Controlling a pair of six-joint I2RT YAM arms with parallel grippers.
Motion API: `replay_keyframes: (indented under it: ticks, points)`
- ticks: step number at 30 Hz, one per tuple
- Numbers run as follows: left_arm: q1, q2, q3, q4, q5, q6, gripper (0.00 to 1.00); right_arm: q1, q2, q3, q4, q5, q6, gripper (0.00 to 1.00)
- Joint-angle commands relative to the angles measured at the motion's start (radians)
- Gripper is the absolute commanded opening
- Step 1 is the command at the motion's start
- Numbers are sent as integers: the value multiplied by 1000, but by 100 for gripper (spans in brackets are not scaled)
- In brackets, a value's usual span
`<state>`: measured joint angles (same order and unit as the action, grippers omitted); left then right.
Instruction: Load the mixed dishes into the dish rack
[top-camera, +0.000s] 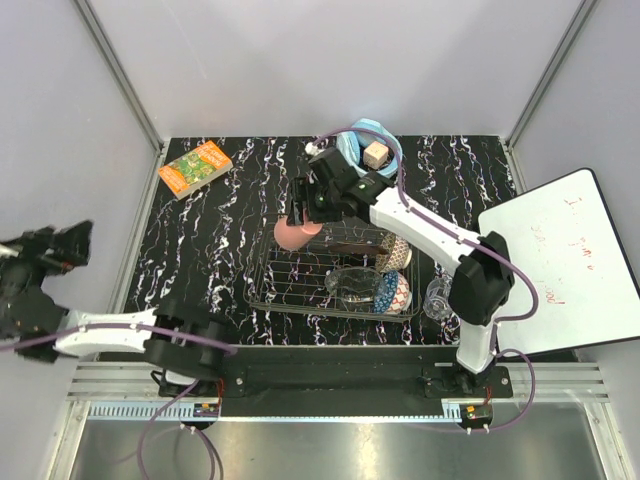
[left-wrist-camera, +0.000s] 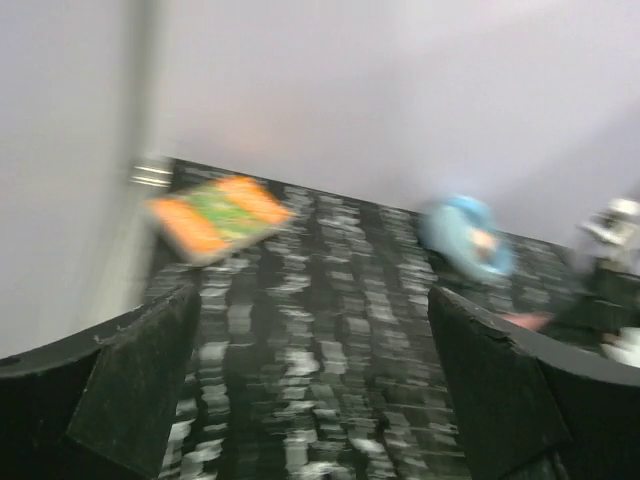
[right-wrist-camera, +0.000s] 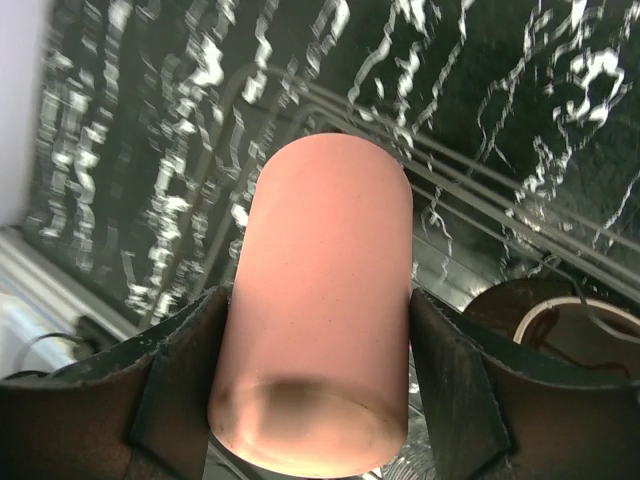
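My right gripper (top-camera: 300, 215) is shut on the pink cup (top-camera: 293, 238) and holds it over the far left corner of the wire dish rack (top-camera: 268, 290). In the right wrist view the pink cup (right-wrist-camera: 315, 300) fills the gap between both fingers, with rack wires (right-wrist-camera: 470, 190) beneath it. A clear glass bowl (top-camera: 352, 285), a blue patterned bowl (top-camera: 394, 293) and the red floral plate (top-camera: 397, 250) sit in the rack. The clear glass cup (top-camera: 437, 297) stands just right of the rack. My left gripper (top-camera: 50, 250) hangs open off the table's left side with nothing in it (left-wrist-camera: 320, 390).
Light-blue headphones lie around a tan cube (top-camera: 370, 150) at the back, behind the right arm. An orange-green book (top-camera: 195, 167) lies at the far left corner. A whiteboard (top-camera: 565, 260) lies at the right edge. The left wrist view is blurred.
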<state>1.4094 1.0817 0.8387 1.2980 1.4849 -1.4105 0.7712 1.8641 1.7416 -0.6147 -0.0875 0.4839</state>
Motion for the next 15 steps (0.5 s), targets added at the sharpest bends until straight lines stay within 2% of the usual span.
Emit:
replay_keyframes:
  ticks: [1,4,6,7,11,13,15]
  points:
    - [269,-103,-44,368,169,346,99,34,17,70,-56,63,-42,0]
    - [371,-115,20,363,134,407,99,42,23,59,-60,68,-42,0]
    - [378,-57,113,359,162,328,99,48,29,59,-74,78,-47,0]
    - [378,-34,214,359,178,283,99,48,35,62,-80,81,-50,0]
    - [378,95,466,242,201,-8,99,65,82,93,-117,115,-70,0]
    - [393,155,573,233,202,-82,99,74,107,127,-141,134,-76,0]
    - [411,169,606,233,201,-85,99,79,144,165,-163,147,-84,0]
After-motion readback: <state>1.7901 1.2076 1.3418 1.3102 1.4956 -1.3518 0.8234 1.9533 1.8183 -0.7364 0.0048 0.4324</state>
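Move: My right hand holds the pink cup above the rack's far-left part. That open spot lies about 12 cm below the hand, some 4 cm to its left and 2 cm back. The red plate stands in the rack about 10 cm to the hand's right and 2 cm back; the clear plate lies 9 cm right and 10 cm back. From my raised left hand the spot is some 12 cm ahead, 37 cm right and 30 cm below. I keep my right fingers' grip on the pink cup and ease it down about 3 cm towards the rack's far-left part, most of that at once and then slowly, while the hand rolls some 10 degrees so the cup's free end points more steeply down. My empty left hand, open throughout, draws back and left, then climbs about 11 cm, rolling and turning counter-clockwise some 20 degrees, well away from the rack. ##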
